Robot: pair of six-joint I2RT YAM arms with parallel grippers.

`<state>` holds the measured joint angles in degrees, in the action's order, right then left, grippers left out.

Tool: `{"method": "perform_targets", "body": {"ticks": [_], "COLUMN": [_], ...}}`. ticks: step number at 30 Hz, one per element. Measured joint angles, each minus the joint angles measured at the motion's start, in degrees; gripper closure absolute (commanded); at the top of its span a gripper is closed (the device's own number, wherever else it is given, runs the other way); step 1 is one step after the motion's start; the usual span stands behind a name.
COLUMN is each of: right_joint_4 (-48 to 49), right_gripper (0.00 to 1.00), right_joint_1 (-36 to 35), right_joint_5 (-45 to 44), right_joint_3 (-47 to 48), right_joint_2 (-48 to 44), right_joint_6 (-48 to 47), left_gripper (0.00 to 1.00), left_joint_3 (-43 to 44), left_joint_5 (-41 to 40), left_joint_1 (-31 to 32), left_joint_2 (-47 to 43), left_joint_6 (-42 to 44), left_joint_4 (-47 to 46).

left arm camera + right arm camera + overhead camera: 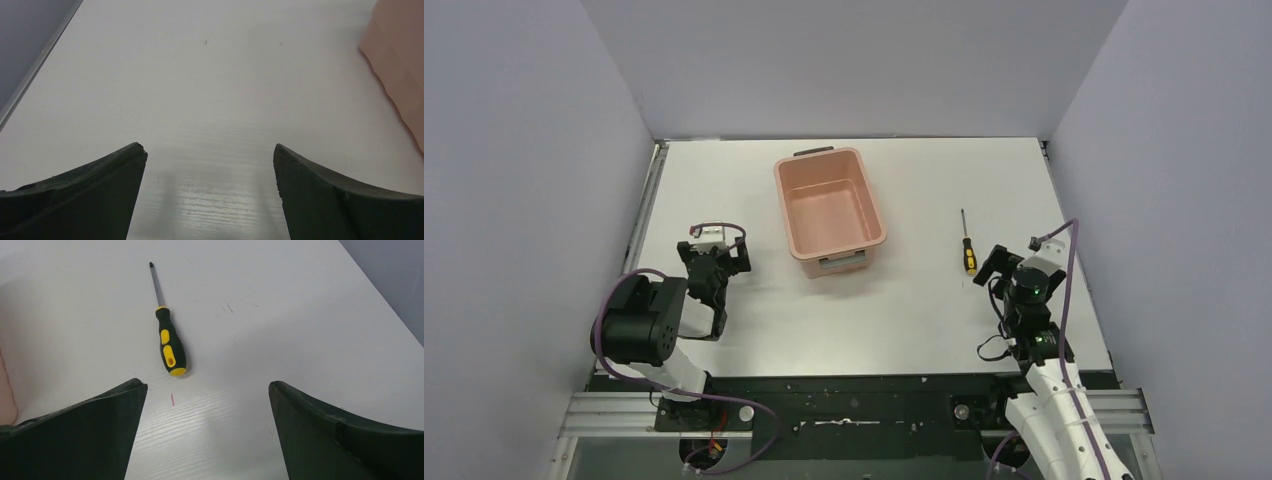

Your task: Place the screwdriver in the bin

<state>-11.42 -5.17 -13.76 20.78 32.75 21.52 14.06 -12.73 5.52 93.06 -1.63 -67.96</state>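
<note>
The screwdriver (967, 245), with a thin dark shaft and a yellow-and-black handle, lies flat on the white table right of the bin, handle toward me. In the right wrist view the screwdriver (169, 339) lies just ahead of the fingers, slightly left. The salmon-pink bin (784, 215) stands empty at the table's middle back; its wall shows at the right edge of the left wrist view (400, 65). My right gripper (996, 266) is open and empty, close behind the handle. My left gripper (714, 258) is open and empty, left of the bin.
Grey walls enclose the table on the left, back and right. A metal rail (646, 215) runs along the table's left edge. The arm bases and cables sit at the near edge (844, 410).
</note>
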Motion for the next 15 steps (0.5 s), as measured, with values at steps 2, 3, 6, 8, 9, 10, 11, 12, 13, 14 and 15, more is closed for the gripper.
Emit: {"method": "perform_targets", "body": {"ticks": [2, 3, 6, 8, 9, 10, 11, 12, 13, 14, 15], "right_joint_4": [0.0, 0.0, -0.4, -1.1, -1.7, -2.4, -3.5, -4.1, -5.3, -6.5, -9.1], "right_gripper": [0.0, 0.0, 0.0, 0.0, 0.0, 0.0, 0.0, 0.0, 0.0, 0.0, 0.0], "right_joint_1": [0.0, 0.0, 0.0, 0.0, 0.0, 0.0, 0.0, 0.0, 0.0, 0.0, 0.1], "right_joint_5": [0.0, 0.0, 0.2, 0.7, 1.0, 1.3, 1.6, 1.8, 2.1, 2.2, 2.4], "right_joint_3": [0.0, 0.0, 0.9, 3.7, 6.0, 8.9, 12.4, 16.6, 21.3, 25.4, 32.3], "right_joint_2": [0.5, 0.9, 1.9, 3.6, 5.0, 6.9, 9.3, 12.0, 15.5, 18.4, 23.8], "right_joint_6": [0.0, 0.0, -0.1, -0.3, -0.5, -0.8, -1.3, -1.7, -2.4, -3.0, -4.1], "left_gripper": [0.03, 0.03, 0.03, 0.03, 0.03, 0.03, 0.03, 0.03, 0.03, 0.03, 0.03], "left_joint_3": [0.0, 0.0, 0.0, 0.0, 0.0, 0.0, 0.0, 0.0, 0.0, 0.0, 0.0], "left_joint_5": [0.0, 0.0, 0.0, 0.0, 0.0, 0.0, 0.0, 0.0, 0.0, 0.0, 0.0], "left_joint_1": [0.0, 0.0, 0.0, 0.0, 0.0, 0.0, 0.0, 0.0, 0.0, 0.0, 0.0], "left_joint_2": [0.0, 0.0, 0.0, 0.0, 0.0, 0.0, 0.0, 0.0, 0.0, 0.0, 0.0], "left_joint_6": [0.0, 0.0, 0.0, 0.0, 0.0, 0.0, 0.0, 0.0, 0.0, 0.0, 0.0], "left_joint_4": [0.0, 0.0, 0.0, 0.0, 0.0, 0.0, 0.0, 0.0, 0.0, 0.0, 0.0]}}
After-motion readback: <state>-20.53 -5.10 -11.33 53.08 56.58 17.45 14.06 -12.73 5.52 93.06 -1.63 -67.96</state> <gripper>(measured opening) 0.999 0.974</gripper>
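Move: The screwdriver lies about 15 cm ahead of the right hand, 7 cm to its left and some 12 cm below. The bin stands about 31 cm to the left of the screwdriver and 5 cm farther out. From the idle left hand, the screwdriver is roughly 54 cm to the right, 4 cm ahead and 5 cm lower. The open right hand rises about 11 cm and reaches 7 cm forward, staying right of the screwdriver. ##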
